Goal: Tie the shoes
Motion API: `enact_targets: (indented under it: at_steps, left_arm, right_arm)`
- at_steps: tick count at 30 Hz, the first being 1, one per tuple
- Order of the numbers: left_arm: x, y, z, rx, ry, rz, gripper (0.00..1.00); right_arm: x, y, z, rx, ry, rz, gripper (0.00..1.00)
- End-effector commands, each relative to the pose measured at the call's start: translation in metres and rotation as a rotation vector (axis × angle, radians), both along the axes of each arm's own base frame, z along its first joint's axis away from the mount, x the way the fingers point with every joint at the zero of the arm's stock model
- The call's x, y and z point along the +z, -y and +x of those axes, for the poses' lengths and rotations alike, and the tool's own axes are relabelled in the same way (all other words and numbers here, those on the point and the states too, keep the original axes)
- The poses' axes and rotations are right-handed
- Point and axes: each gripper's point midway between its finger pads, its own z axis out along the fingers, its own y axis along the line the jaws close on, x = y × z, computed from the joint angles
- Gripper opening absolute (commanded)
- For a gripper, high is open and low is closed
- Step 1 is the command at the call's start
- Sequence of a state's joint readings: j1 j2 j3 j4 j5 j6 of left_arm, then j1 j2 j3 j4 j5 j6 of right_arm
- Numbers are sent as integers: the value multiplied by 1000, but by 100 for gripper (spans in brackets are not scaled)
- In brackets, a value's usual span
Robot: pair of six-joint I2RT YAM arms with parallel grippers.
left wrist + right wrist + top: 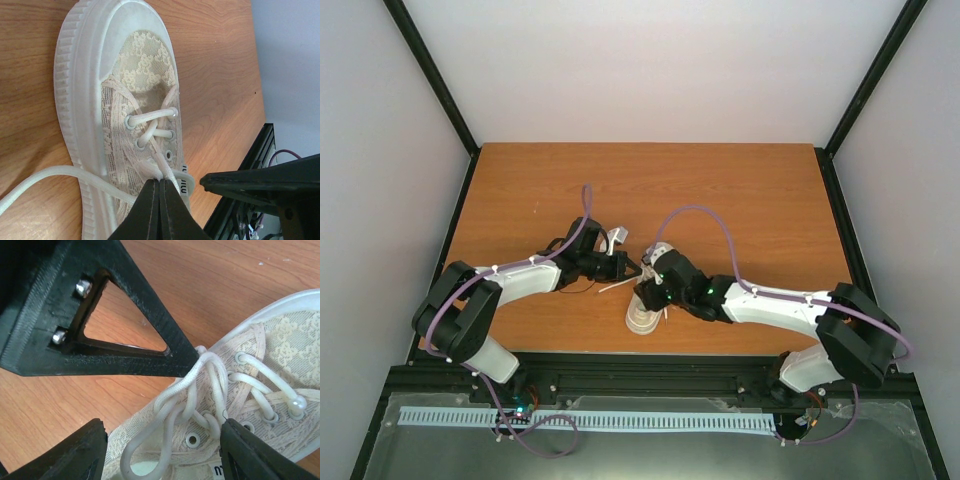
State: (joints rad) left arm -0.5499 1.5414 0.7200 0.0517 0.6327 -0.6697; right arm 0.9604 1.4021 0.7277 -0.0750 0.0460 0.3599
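The cream lace-patterned shoe (643, 312) lies on the wooden table between both arms, its heel toward the near edge. In the left wrist view the shoe (95, 90) fills the frame, and my left gripper (159, 182) is shut on a white lace (167, 172) just above the eyelets. My right gripper (165, 445) stands open over the tongue, with a loose lace loop (150, 455) lying between its fingertips and touching neither. The left gripper's tip (190, 357) pinches the twisted laces right above that loop. In the overhead view both grippers, left (632, 268) and right (658, 280), meet over the shoe.
A loose lace end (612, 287) trails left of the shoe on the table (740, 190). The black frame rail (650, 365) runs along the near edge by the arm bases. Pale walls enclose the table on three sides.
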Motion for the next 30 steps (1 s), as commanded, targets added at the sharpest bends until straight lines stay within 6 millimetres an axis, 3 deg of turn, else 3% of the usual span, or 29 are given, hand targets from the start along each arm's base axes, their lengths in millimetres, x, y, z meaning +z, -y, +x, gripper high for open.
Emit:
enact_targets:
  at_steps: [1,6,11,14,19,30]
  left_arm:
    - [8,0,2,2,11,-16,1]
    - [9,0,3,6,14,-15,1]
    - [6,-4,5,23,17,0,1]
    - [1,-10,7,38,13,18,1]
    - [-3,-16,9,50,9,29,1]
    - [-12,-29,15,75,20,70,1]
  right_arm:
    - [-3,-2,1,-15,14,-56,61]
    - [-10,-6,-3,-4,8,-94,50]
    - [-8,2,-1,-28,20,-131,14]
    - [0,12,3,-58,41,-144,3]
    - [7,18,3,-41,-8,-52,3]
    - [-2,33,7,-46,-141,98,3]
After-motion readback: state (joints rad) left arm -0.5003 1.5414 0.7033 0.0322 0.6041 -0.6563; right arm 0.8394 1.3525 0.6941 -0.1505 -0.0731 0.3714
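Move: The lace loop sits between the right hand's open fingers, about 2 cm below the hand point; from the shut left hand, still pinching its lace, it is some 3 cm back, 1 cm right and 1 cm down. The pearl on the shoe lies roughly 3 cm back of the right hand, level sideways and 4 cm below; the shoe's toe is about 8 cm back of that hand, straight behind and 5 cm lower. Dipping, right fingers shut on the lace loop, then pull some 3 cm right while the left draws left. ##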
